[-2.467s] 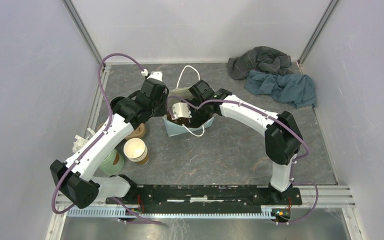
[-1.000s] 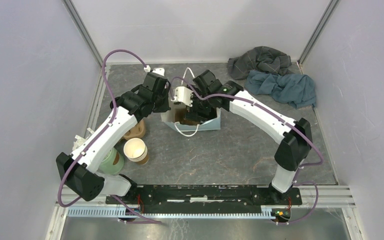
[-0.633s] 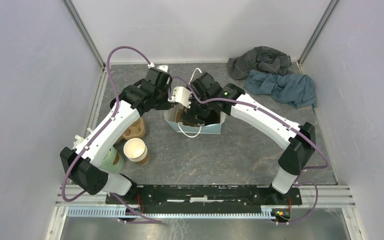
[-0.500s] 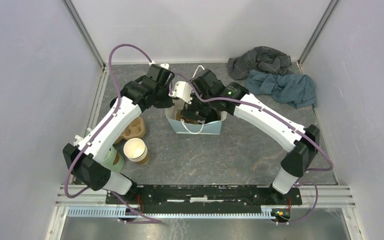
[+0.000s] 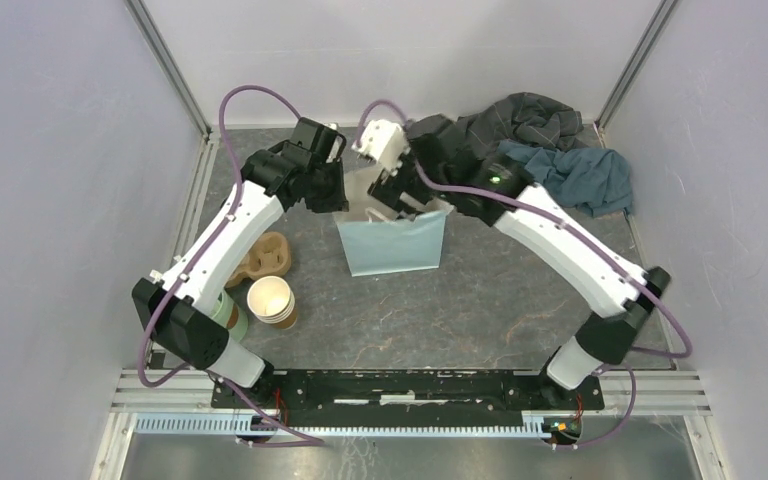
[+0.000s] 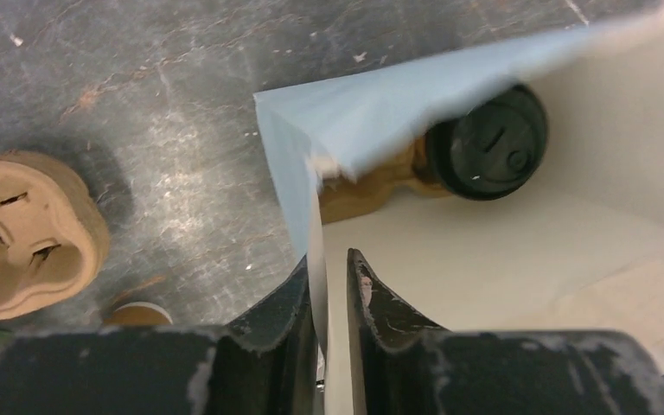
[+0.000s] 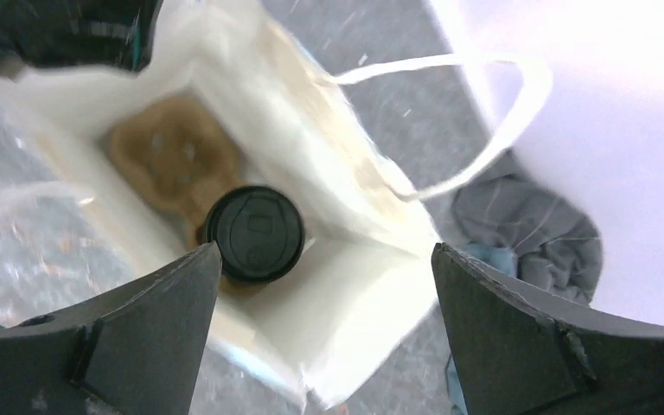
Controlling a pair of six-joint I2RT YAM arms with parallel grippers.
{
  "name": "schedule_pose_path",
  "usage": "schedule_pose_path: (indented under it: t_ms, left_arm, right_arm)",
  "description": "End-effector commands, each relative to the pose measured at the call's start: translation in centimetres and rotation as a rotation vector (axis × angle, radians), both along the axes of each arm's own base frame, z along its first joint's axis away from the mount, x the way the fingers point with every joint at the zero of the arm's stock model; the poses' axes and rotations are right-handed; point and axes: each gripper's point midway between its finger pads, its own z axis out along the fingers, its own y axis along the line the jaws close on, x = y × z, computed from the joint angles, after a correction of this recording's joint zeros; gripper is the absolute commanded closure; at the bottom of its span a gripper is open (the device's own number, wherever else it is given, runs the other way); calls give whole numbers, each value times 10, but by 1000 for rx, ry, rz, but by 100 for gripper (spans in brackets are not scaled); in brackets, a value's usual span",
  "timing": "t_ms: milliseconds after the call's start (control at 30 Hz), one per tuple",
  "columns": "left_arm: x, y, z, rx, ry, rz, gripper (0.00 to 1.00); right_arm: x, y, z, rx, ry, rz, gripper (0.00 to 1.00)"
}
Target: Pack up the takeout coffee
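The takeout coffee (image 7: 254,233) (image 6: 487,143), a brown cup with a black lid, stands inside the pale blue paper bag (image 5: 392,243) on a brown pulp carrier (image 7: 169,156). The bag stands upright at mid table. My left gripper (image 6: 330,259) (image 5: 338,203) is at the bag's left rim. Its jaws are parted only narrowly, with the bag's wall (image 6: 298,186) between them. My right gripper (image 7: 323,251) (image 5: 400,195) hangs wide open and empty above the bag's mouth, looking down on the lid.
A second pulp carrier (image 5: 266,257) (image 6: 22,229) lies left of the bag. A stack of lidless cups (image 5: 271,300) and a pale green cup (image 5: 222,318) stand nearer the left arm's base. Crumpled grey and blue cloths (image 5: 550,150) lie at the back right.
The bag has gone from tilted to upright. My right gripper has risen out of the bag and back. My left jaws have parted slightly on the rim.
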Motion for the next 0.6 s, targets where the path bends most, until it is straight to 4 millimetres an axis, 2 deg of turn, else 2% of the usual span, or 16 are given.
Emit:
schedule_pose_path:
  t_ms: [0, 67, 100, 167, 200, 267, 367, 433, 567]
  left_arm:
    - [-5, 9, -13, 11, 95, 39, 75]
    - [-4, 5, -18, 2, 119, 39, 72]
    - [-7, -2, -18, -27, 156, 27, 70]
    - [-5, -7, -12, -48, 167, 27, 61]
    - [-3, -6, -7, -47, 152, 36, 59]
    - [1, -1, 9, -38, 104, 49, 50]
    - [2, 7, 42, -45, 15, 57, 30]
    - [2, 11, 66, -63, -29, 53, 20]
    - [9, 27, 103, -72, -102, 56, 3]
  right_arm:
    - [-20, -24, 149, 438, -258, -58, 2]
    - [-33, -19, 150, 492, -256, 6, 2]
    - [-38, -20, 157, 520, -250, 17, 2]
    - [-46, -26, 168, 551, -225, 2, 2]
    - [-49, -36, 169, 544, -224, -30, 2]
    - [-50, -65, 157, 499, -245, -131, 2]
    - [-46, -121, 131, 416, -336, -344, 2]
    - [-50, -148, 119, 373, -381, -430, 2]
    - [-57, -162, 84, 273, -346, -444, 2]
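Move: The paper bag stands with its left rim between the left fingers, its middle about 10 cm right of that hand, level fore-and-aft, 12 cm down; the lidded coffee inside is 13 cm right, 1 cm ahead and 16 cm down, and the spare cup carrier 16 cm left, 3 cm back and 22 cm down. From the empty right hand, the bag's middle lies 2 cm left, level fore-and-aft, some 18 cm below. Left fingers open off bag rim, dipping then rising; right hand rises about 18 cm, then swings right, sinking. ##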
